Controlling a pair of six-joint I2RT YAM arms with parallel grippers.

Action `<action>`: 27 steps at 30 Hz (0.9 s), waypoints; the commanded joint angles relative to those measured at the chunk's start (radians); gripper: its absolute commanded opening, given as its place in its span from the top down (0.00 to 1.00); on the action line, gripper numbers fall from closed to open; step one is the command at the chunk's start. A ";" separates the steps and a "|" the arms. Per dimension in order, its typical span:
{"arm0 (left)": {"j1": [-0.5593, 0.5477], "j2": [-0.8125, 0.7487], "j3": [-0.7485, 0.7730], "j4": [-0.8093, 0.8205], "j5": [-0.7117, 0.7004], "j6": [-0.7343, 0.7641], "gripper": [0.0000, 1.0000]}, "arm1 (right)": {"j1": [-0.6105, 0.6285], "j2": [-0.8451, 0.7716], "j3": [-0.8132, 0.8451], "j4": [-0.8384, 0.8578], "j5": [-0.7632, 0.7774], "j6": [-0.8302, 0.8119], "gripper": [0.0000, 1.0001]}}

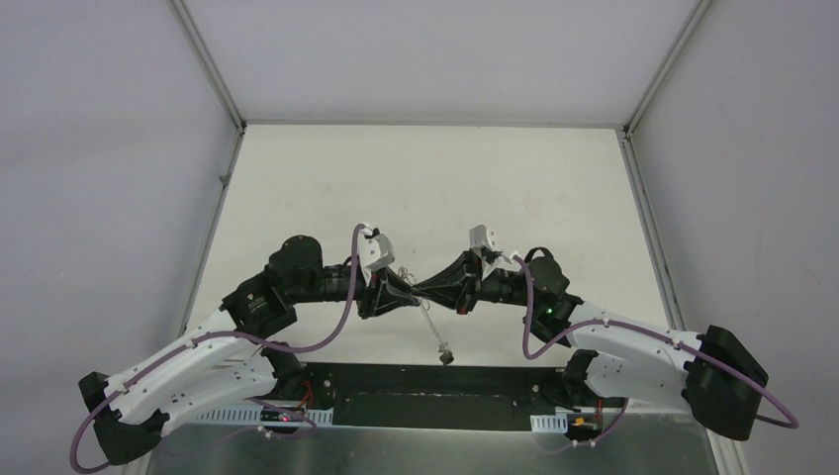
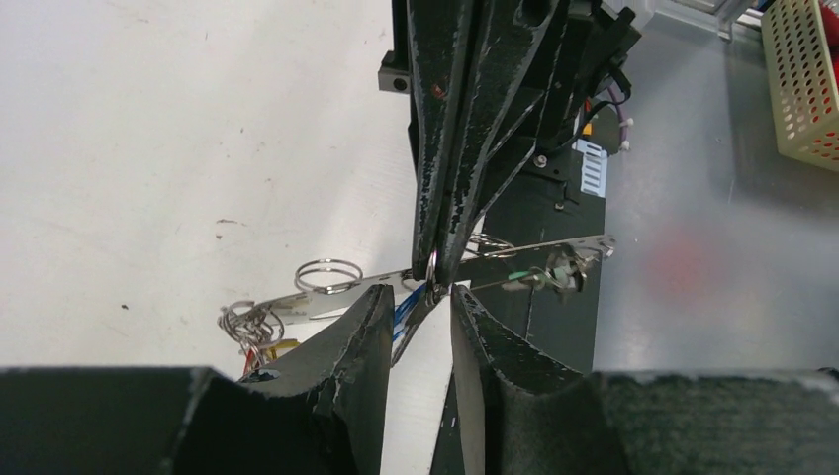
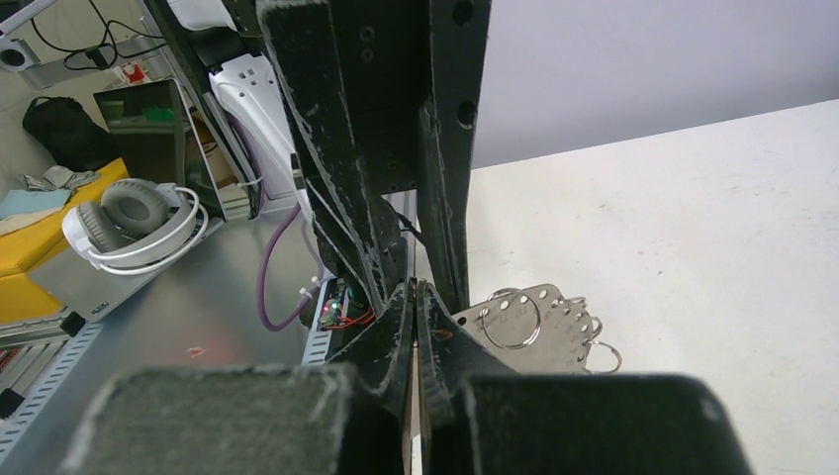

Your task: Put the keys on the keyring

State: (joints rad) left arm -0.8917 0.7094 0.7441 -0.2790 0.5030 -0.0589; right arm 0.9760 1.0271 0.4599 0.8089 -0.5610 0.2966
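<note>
The keyring (image 3: 554,322) (image 1: 433,327) is a thin flat grey metal piece with holes along its rim and small silver split rings (image 2: 326,275); it hangs edge-on under the two grippers. My right gripper (image 3: 416,292) is shut on a split ring at the keyring's rim (image 2: 433,267). My left gripper (image 2: 416,295) faces it tip to tip with its jaws open. A key with a blue tag (image 2: 408,315) hangs in that gap, close to the left finger. A green-tagged key (image 2: 539,278) hangs further along the rim. More keys and rings cluster at the other end (image 2: 247,325).
White enclosure walls (image 1: 119,148) close in the table on three sides. A black base strip (image 1: 435,381) runs along the near edge between the arm bases. Off the table are a beige perforated basket (image 2: 806,79) and headphones (image 3: 134,213).
</note>
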 commanded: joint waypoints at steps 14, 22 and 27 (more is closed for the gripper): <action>-0.011 -0.048 -0.005 0.111 0.067 0.049 1.00 | 0.005 -0.023 0.019 0.066 0.017 0.000 1.00; -0.012 -0.035 0.078 -0.033 0.001 0.077 1.00 | 0.004 -0.047 0.014 0.022 0.021 -0.017 0.73; -0.012 0.019 0.163 -0.163 -0.040 0.073 1.00 | 0.003 -0.071 0.019 -0.035 0.022 -0.049 0.58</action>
State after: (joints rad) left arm -0.8970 0.7013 0.8154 -0.3626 0.5072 -0.0048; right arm 0.9752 0.9977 0.4599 0.7849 -0.5499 0.2813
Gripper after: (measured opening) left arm 0.011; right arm 0.354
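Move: The small ring to be taken is already pinched in the right fingertips, about 1 cm left of the right hand and level with it. From the open left hand it is roughly 2 cm up, 1 cm right and 1 cm back. The metal plate's middle lies some 2 cm back, 1 cm right and 3 cm below the left hand. The cluster of keys with the green tag is about 10 cm back, 5 cm right and 4 cm below. The small ring passes from hand to hand: the left hand rises about 2 cm, easing slightly back, to bring its open fingers up around the ring at the right fingertips, then shuts and pinches it. Only then do the right fingers open, to about a third, letting go while that hand stays almost in place; the left keeps its grip, sinking very slightly at the end. ##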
